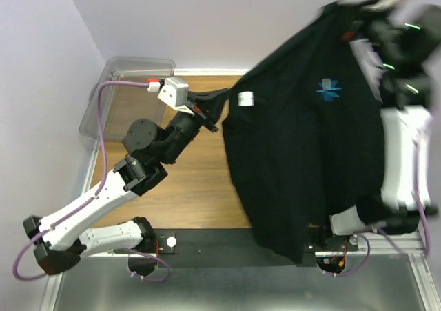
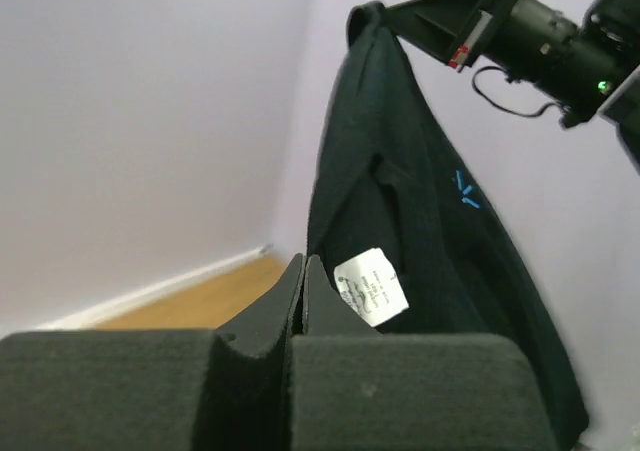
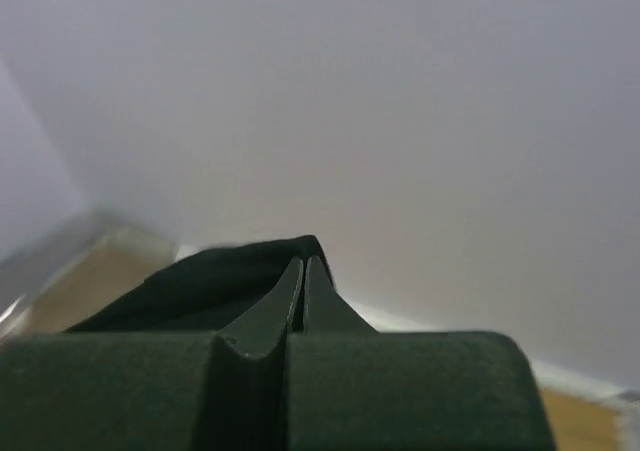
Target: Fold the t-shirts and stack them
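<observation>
A black t-shirt point(image 1: 303, 152) hangs spread in the air between my two arms, its blue starburst logo point(image 1: 329, 90) and white tag point(image 1: 246, 98) facing the top camera. Its lower hem drapes over the near table edge and the right arm's base. My left gripper point(image 1: 218, 115) is shut on the shirt's left edge. The right gripper point(image 1: 344, 18) is raised high and shut on the upper corner. In the left wrist view the shut fingertips point(image 2: 303, 271) pinch cloth next to the tag point(image 2: 372, 288), and the right gripper point(image 2: 385, 16) grips the corner above. In the right wrist view the right gripper point(image 3: 304, 266) pinches black cloth point(image 3: 200, 286).
A clear plastic bin point(image 1: 117, 90) stands at the table's far left corner, just behind my left arm. The wooden table point(image 1: 200, 187) shows bare below the shirt. Walls close in at the back and left. The raised right arm point(image 1: 403, 138) is blurred at the right edge.
</observation>
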Tool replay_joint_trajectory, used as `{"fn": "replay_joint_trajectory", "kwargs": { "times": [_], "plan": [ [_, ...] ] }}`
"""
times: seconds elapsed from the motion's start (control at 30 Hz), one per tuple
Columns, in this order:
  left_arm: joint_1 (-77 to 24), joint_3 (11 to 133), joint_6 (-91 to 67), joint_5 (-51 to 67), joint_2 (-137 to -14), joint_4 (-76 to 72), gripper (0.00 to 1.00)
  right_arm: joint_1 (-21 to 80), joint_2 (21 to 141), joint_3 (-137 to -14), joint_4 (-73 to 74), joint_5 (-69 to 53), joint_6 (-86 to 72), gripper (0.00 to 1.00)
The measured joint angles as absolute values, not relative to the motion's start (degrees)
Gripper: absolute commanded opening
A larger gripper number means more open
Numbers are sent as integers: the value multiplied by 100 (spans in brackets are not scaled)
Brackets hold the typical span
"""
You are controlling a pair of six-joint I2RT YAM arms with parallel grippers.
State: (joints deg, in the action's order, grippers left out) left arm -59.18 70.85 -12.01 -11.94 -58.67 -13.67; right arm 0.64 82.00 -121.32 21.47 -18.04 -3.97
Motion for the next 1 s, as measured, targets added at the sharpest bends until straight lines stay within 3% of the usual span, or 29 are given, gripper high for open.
{"fn": "replay_joint_trajectory", "kwargs": {
  "times": [0.13, 0.17, 0.27, 0.3, 0.33, 0.37, 0.43, 0.47, 0.5, 0.53, 0.67, 0.8, 1.0],
  "plan": [
    [-4084, 5557, -2294, -1081, -5610, -1352, 0, 1007, 9865, -11681, 2139, -1717, -287, 1],
    [-3719, 5323, -2493, -1011, -5660, -1337, 0, 1219, 10269, -11666, 2147, -1612, -228, 7],
    [-2574, 4576, -2974, -827, -6184, -1428, 0, 1879, 11795, -11723, 2137, -1332, -102, 50],
    [-2228, 4368, -3140, -779, -6477, -1455, 0, 2075, 12293, -11865, 2147, -1140, -27, 75],
    [-1975, 4180, -3273, -692, -6814, -1446, 1, 2233, 12717, -11966, 2143, -998, 36, 83],
    [-1774, 4038, -3369, -604, -7070, -1444, 17, 2342, 12975, -11985, 2156, -871, 158, 89],
    [-1455, 3726, -3562, -414, -7500, -1387, 30, 2510, 13301, -11955, 2327, -585, 287, 91],
    [-1339, 3607, -3616, -381, -7566, -1369, 51, 2552, 13319, -11826, 2329, -493, 327, 91],
    [-1271, 3514, -3653, -340, -7564, -1365, 59, 2561, 13268, -11699, 2359, -419, 375, 95],
    [-1227, 3472, -3642, -309, -7483, -1365, 73, 2536, 13144, -11555, 2344, -388, 416, 98],
    [-1223, 3710, -3623, -58, -6993, -1435, 74, 2082, 11957, -10438, 2305, -506, 591, 100],
    [-1240, 4128, -3487, 176, -6447, -1562, 74, 679, 10326, -8976, 2047, -1212, 906, 100],
    [-1249, 3785, -3586, 832, -5669, -1649, 73, -668, 9242, -6921, 2014, -1798, 1658, 100]
  ]
}}
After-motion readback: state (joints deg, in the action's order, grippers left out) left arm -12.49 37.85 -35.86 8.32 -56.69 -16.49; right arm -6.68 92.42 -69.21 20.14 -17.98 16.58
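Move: Both hands already hold the t-shirt stretched between them in the air. The open tabletop for the left grip lies about 17 cm ahead of the left hand, 19 cm left and 48 cm down; the clear tray is some 28 cm ahead and 43 cm left. For the right grip, the tabletop spot is roughly 18 cm ahead, 21 cm left and 57 cm below the right hand. Both hands fling the t-shirt down some 40–50 cm, forward-left onto the table, open, then lift or sweep right. ##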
